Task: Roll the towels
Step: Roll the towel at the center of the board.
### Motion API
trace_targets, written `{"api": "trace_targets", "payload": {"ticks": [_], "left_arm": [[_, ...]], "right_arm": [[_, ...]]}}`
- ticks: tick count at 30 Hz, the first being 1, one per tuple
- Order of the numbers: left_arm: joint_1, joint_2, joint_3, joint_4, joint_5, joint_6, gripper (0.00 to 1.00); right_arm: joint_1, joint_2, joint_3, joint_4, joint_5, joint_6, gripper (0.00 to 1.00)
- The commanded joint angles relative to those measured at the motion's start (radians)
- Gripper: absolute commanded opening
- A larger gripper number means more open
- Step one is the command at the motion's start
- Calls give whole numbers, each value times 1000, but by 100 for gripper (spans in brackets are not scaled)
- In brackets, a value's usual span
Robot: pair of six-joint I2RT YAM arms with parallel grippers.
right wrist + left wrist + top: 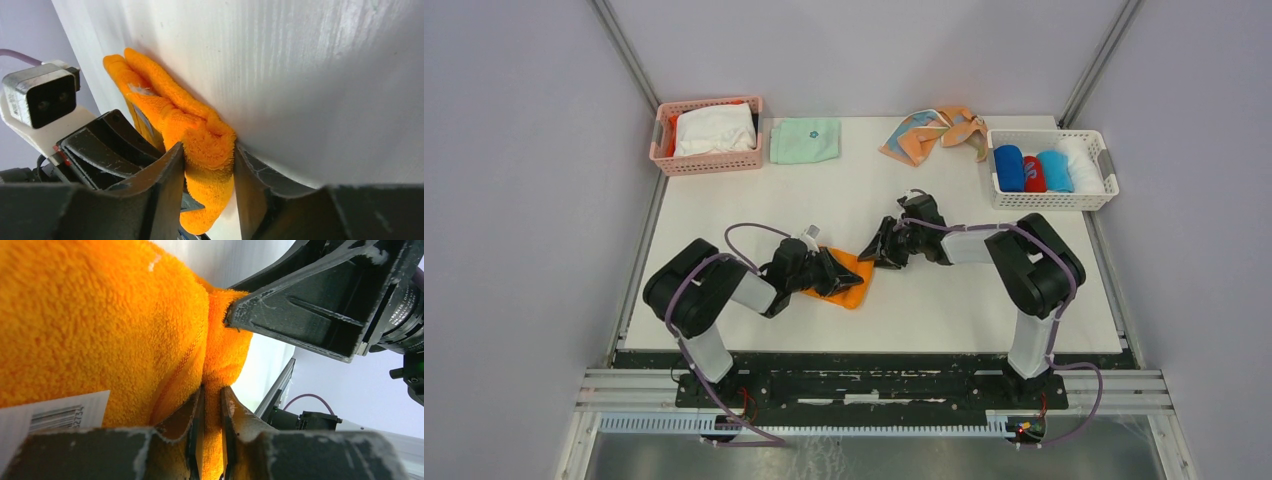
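Observation:
The orange towel (854, 283) lies bunched on the table between my two arms. My left gripper (837, 272) is shut on a thin fold of the orange towel (100, 315), pinched flat between its fingers (212, 390). My right gripper (871, 256) comes from the other side, and its jaws (207, 150) are closing around a thick rolled end of the orange towel (167, 107). The right gripper's finger (300, 305) shows in the left wrist view, touching the cloth. The peach patterned towel (936, 132) lies crumpled at the back. A blue towel (1009, 167) sits rolled in the white basket (1049, 203).
The white basket at the back right also holds red, light blue and white rolls. A pink basket (709, 165) with white cloth stands at the back left. A folded mint-green cloth (805, 140) lies beside it. A barcode label (55, 412) hangs on the orange towel.

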Motion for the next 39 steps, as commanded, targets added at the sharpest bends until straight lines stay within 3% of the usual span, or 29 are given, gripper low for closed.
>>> {"api": "trace_targets", "payload": {"ticks": [1, 6, 10, 16, 19, 23, 27, 31, 39], "left_arm": [[1, 31, -24, -53, 11, -26, 5], [-2, -39, 10, -191, -31, 62, 20], [-2, -130, 38, -366, -115, 146, 38], [-12, -302, 70, -584, -229, 251, 55], [-105, -404, 138, -738, -386, 328, 59], [-321, -463, 250, -883, -723, 427, 60], [-500, -397, 364, -960, -958, 515, 61], [-665, -237, 486, -985, -1143, 601, 62], [-774, 39, 669, -981, -1334, 741, 61]], "right_arm": [[16, 38, 35, -137, 103, -78, 40], [24, -3, 102, -326, 225, -136, 22], [44, -39, 169, -503, 352, -189, 18], [75, -72, 209, -624, 490, -204, 16], [94, -74, 248, -697, 562, -195, 15], [106, -70, 295, -772, 609, -157, 15], [109, -53, 326, -832, 619, -131, 15], [110, -39, 348, -874, 627, -120, 15], [109, -23, 376, -917, 624, -120, 15]]}}
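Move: Both my hands are already at the orange towel's thick rolled edge on the board. From my left hand, which pinches it, the roll's middle is about 1 cm to the right, level ahead and in height. From my right hand, at its far end, it is some 5 cm back and 1 cm left. The flat, unrolled part lies about 5 cm left and 1 cm ahead of my left hand. The patterned towel is roughly 28 cm ahead and 14 cm right of my right hand. My right fingers finish closing on the roll's far end, then carry it about 8 cm to the right, low over the board, while that wrist rolls some 40 degrees until the fingers point steeply down. My left fingers open and release, shift slightly left, then lift clear, swing right and back, and sink towards the board again, still open, turning to point down by the roll's near end. ##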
